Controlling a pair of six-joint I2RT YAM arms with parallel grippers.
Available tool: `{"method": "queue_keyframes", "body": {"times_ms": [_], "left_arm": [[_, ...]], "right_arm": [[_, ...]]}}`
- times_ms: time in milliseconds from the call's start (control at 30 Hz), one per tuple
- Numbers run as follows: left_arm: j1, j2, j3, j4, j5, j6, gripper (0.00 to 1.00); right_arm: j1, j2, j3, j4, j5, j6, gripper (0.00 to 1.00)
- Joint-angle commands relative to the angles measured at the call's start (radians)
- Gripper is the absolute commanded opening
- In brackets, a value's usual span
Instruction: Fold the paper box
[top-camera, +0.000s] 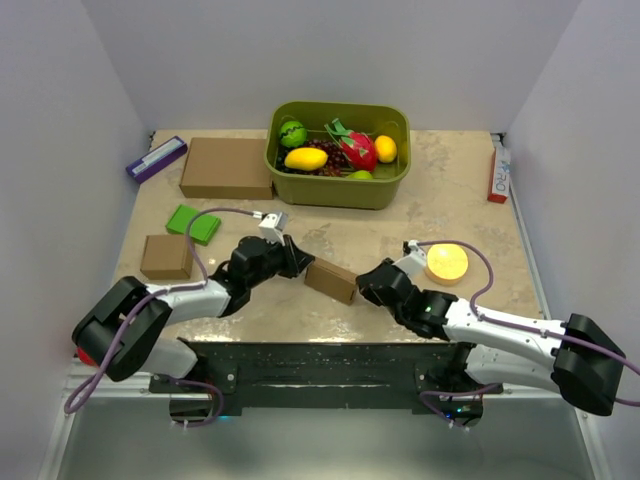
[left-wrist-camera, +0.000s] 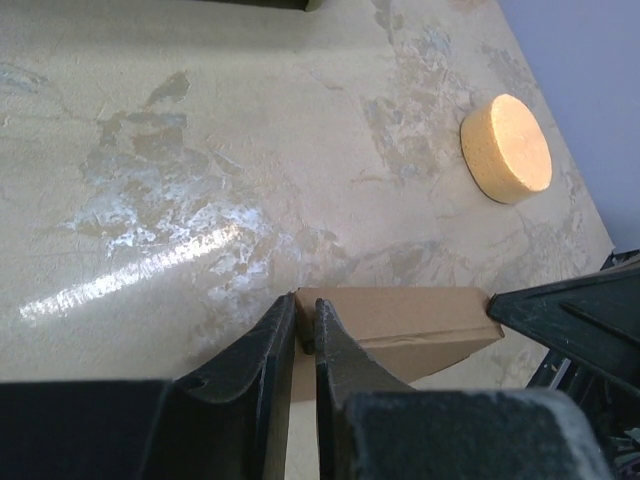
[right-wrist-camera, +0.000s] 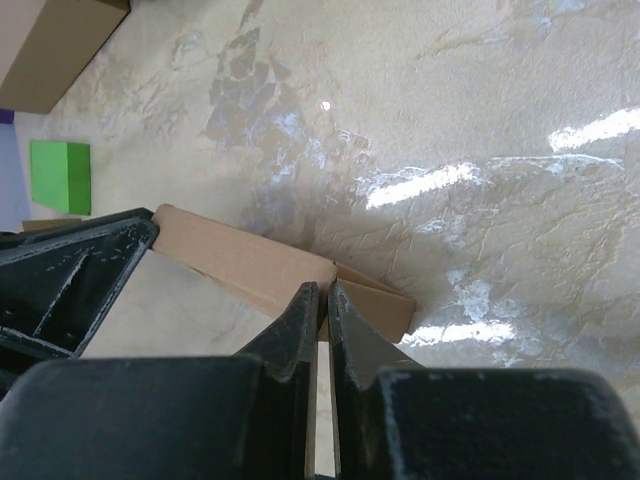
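Observation:
The paper box (top-camera: 331, 281) is a small, flat brown carton in the middle of the table, held between both arms. My left gripper (top-camera: 302, 262) is shut on a thin wall at its left end. In the left wrist view the fingertips (left-wrist-camera: 283, 318) pinch the cardboard edge of the box (left-wrist-camera: 400, 315). My right gripper (top-camera: 362, 288) is shut on the opposite end. In the right wrist view the right gripper (right-wrist-camera: 323, 295) nips the edge of the box (right-wrist-camera: 240, 260), where a loose flap (right-wrist-camera: 385, 305) sticks out. I cannot tell whether the box touches the table.
A green bin (top-camera: 385, 190) of toy fruit stands at the back. A large brown carton (top-camera: 227, 167) and a purple box (top-camera: 156, 158) lie back left, with a green block (top-camera: 194, 223) and a small squarish carton (top-camera: 166, 256) nearer. A yellow disc (top-camera: 446, 262) lies by the right arm. A red-white box (top-camera: 499, 172) lies far right.

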Motion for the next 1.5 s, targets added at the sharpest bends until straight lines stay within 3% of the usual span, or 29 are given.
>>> {"method": "queue_keyframes", "body": {"times_ms": [0, 300, 467, 533, 567, 667, 767, 800, 867, 967, 1200, 1233, 1333, 1467], "left_arm": [[-0.013, -0.031, -0.102, -0.137, 0.048, 0.067, 0.01], [-0.016, -0.224, -0.188, -0.238, -0.001, 0.065, 0.07], [-0.044, -0.322, -0.238, -0.281, -0.004, 0.044, 0.16], [-0.050, -0.376, -0.250, -0.319, -0.018, 0.036, 0.27], [-0.052, -0.393, -0.250, -0.336, -0.022, 0.033, 0.33], [-0.052, -0.469, -0.230, -0.412, -0.045, 0.028, 0.66], [-0.052, -0.538, -0.186, -0.491, -0.074, 0.033, 0.82], [-0.052, -0.552, -0.173, -0.523, -0.085, 0.034, 0.85], [-0.042, -0.571, -0.127, -0.542, -0.105, 0.056, 0.94], [0.023, -0.520, -0.049, -0.553, -0.093, 0.103, 0.96], [0.357, -0.416, 0.144, -0.593, 0.022, 0.122, 0.97], [0.381, -0.420, 0.164, -0.606, 0.037, 0.146, 0.98], [0.412, -0.463, 0.253, -0.682, 0.028, 0.244, 0.98], [0.412, -0.548, 0.284, -0.732, -0.018, 0.307, 1.00]], "right_arm": [[0.005, 0.016, 0.023, -0.002, 0.039, -0.097, 0.00], [0.038, 0.010, 0.078, -0.011, -0.073, -0.196, 0.03], [0.044, -0.045, 0.091, -0.032, -0.119, -0.237, 0.27], [0.044, -0.084, 0.092, -0.042, -0.129, -0.254, 0.36], [0.044, -0.095, 0.094, -0.046, -0.139, -0.271, 0.47], [0.044, -0.131, 0.113, -0.068, -0.153, -0.311, 0.65], [0.044, -0.153, 0.132, -0.085, -0.169, -0.332, 0.75], [0.044, -0.158, 0.138, -0.085, -0.155, -0.344, 0.84], [0.026, -0.153, 0.149, -0.095, -0.144, -0.381, 0.93], [-0.131, -0.110, 0.158, -0.068, -0.263, -0.467, 0.97], [-0.522, -0.053, 0.172, 0.020, -0.472, -0.697, 0.99], [-0.627, -0.056, 0.172, 0.021, -0.501, -0.710, 0.99], [-0.756, -0.123, 0.176, 0.006, -0.537, -0.780, 0.99], [-0.806, -0.217, 0.178, -0.036, -0.453, -0.883, 0.99]]}}
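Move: The paper box is still held up between the fingertips, its large face tilted toward the bases. Its middle lies about 6 cm right, 4 back and 3 below the left hand, and about 7 cm left, 1 ahead and 3 below the right hand. The yellow tub stands some 22 cm right of the right hand and 8 ahead, while the green block is roughly 32 cm left of the left hand and 12 ahead, both about 6 cm lower. Backward and leftward first: the left hand, on the box's left end, draws back about 5 cm, while the right hand at the other end follows only slightly, turning counter-clockwise. Both then open wide and come free. The left eases farther back and dips, then swings forward, left and up toward the green block; the right rises, then sweeps forward and right toward the yellow tub. ##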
